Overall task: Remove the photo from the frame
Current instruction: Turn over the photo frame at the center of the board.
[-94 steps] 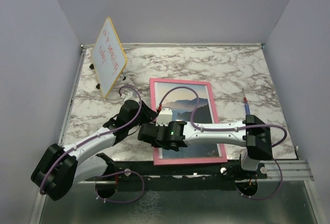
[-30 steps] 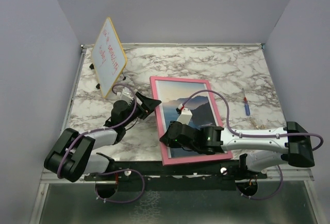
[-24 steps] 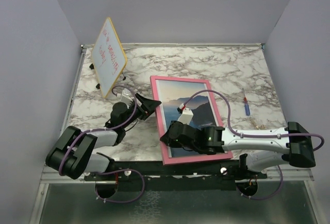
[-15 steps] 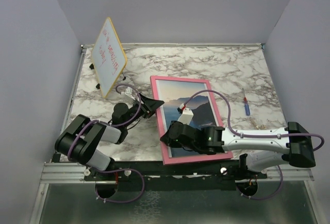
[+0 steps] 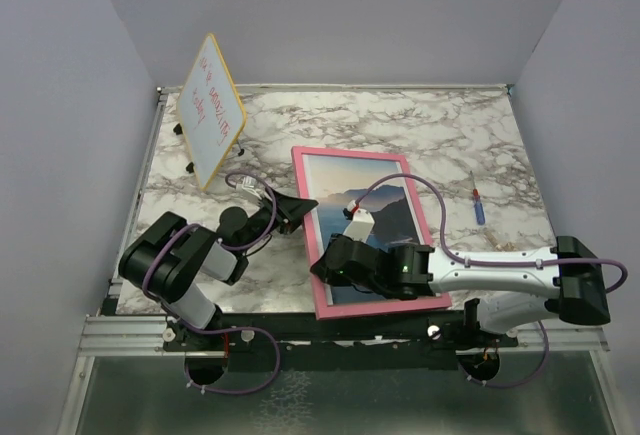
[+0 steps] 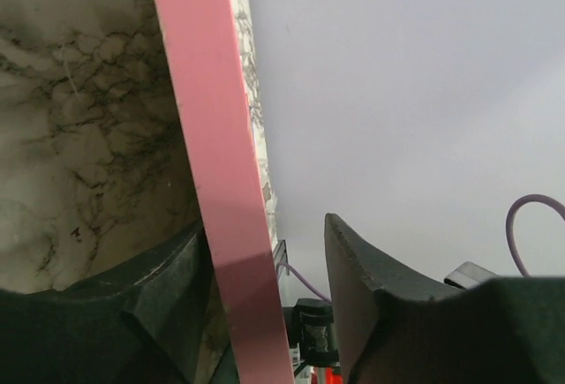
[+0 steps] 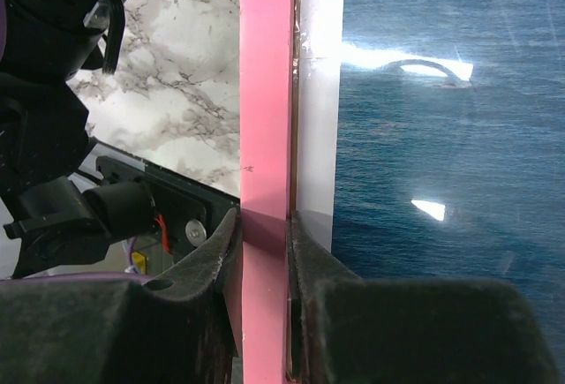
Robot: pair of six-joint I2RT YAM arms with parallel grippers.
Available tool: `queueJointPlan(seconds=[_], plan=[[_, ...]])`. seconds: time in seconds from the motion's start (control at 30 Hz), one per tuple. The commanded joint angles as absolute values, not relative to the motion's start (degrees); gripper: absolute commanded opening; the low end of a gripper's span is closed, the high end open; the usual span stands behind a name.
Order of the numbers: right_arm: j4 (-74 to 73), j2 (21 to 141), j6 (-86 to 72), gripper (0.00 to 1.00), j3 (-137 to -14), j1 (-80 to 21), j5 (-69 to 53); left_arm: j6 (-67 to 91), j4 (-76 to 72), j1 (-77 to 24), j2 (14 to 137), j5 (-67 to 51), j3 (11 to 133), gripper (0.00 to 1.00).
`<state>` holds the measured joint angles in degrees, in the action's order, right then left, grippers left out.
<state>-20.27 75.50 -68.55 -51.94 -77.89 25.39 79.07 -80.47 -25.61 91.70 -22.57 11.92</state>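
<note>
The frame (image 5: 350, 154), pink-bordered, is held tilted, its left side lifted off the marble table, with the photo (image 5: 340, 180) of sea and headland inside it. My left gripper (image 5: 298, 207) straddles the frame's left border. In the left wrist view the pink border (image 6: 199, 93) runs between the jaws of that gripper (image 6: 265, 229), one finger against it and the other a gap away, so it is open. My right gripper (image 5: 322, 263) is lower on the same border. The right wrist view shows this gripper (image 7: 263, 218) shut on the pink border (image 7: 265, 66), beside the blue photo (image 7: 441, 93).
A yellow-edged whiteboard (image 5: 212, 112) with red writing leans at the back left. A small blue pen-like tool (image 5: 478, 205) lies right of the frame. The marble table (image 5: 450, 135) ends in a metal rail at the near edge, beside the arm bases.
My left arm has folded back while its gripper slid right onto the frame's left border, its jaws widening. The right gripper has kept its hold over the last second.
</note>
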Motion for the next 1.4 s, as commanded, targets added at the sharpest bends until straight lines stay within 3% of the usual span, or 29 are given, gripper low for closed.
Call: queueJointPlan(seconds=[0.0,0.37,0.6,0.8,1.1,1.27,1.37], plan=[[-21.30,76.99,-68.67,0.00,-55.48,-77.61,28.01,77.42,-78.26,-25.84,89.15,-21.26,10.01,0.52],[-18.86,76.55,-68.12,0.00,-54.97,-77.61,26.84,70.02,-57.94,-25.93,81.37,-19.98,14.12,0.48],[-18.17,76.84,-66.52,0.00,-55.92,-77.61,25.62,68.84,-56.52,-26.81,82.93,-20.43,15.55,0.52],[-17.66,77.38,-66.35,0.01,-55.56,-77.61,24.97,68.96,-55.69,-27.25,82.28,-19.34,15.39,0.46],[-17.56,77.15,-66.45,0.01,-54.64,-77.61,24.79,68.47,-53.13,-27.24,80.34,-19.53,15.73,0.27],[-18.03,76.87,-66.12,0.04,-54.67,-77.61,24.87,68.17,-51.06,-27.25,78.70,-19.34,16.38,0.07],[-17.84,76.44,-65.81,0.09,-54.49,-77.61,25.04,67.79,-49.48,-27.16,77.75,-19.24,16.86,0.01]])
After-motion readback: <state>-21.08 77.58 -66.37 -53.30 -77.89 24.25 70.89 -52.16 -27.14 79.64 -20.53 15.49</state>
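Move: The raised left rail of the photo frame already runs between the left hand's open fingers, its middle about 1 cm below and 1 cm to the right of the hand point. The photo's middle lies some 14 cm to the right, 5 cm back and 6 cm lower. The right gripper is on the same rail, about 15 cm back and 3 cm to the right. From the right hand, the stretch the left goes for lies about 15 cm ahead, 3 cm to the left and 1 cm higher. The left fingers pinch the frame's left rail, closing late from half open until one pad sits above it and one below. Before that the hand sinks about 2.5 cm and rolls some 10 degrees, its left side rising. The right hand keeps its pinch nearer the robot, all but still. ##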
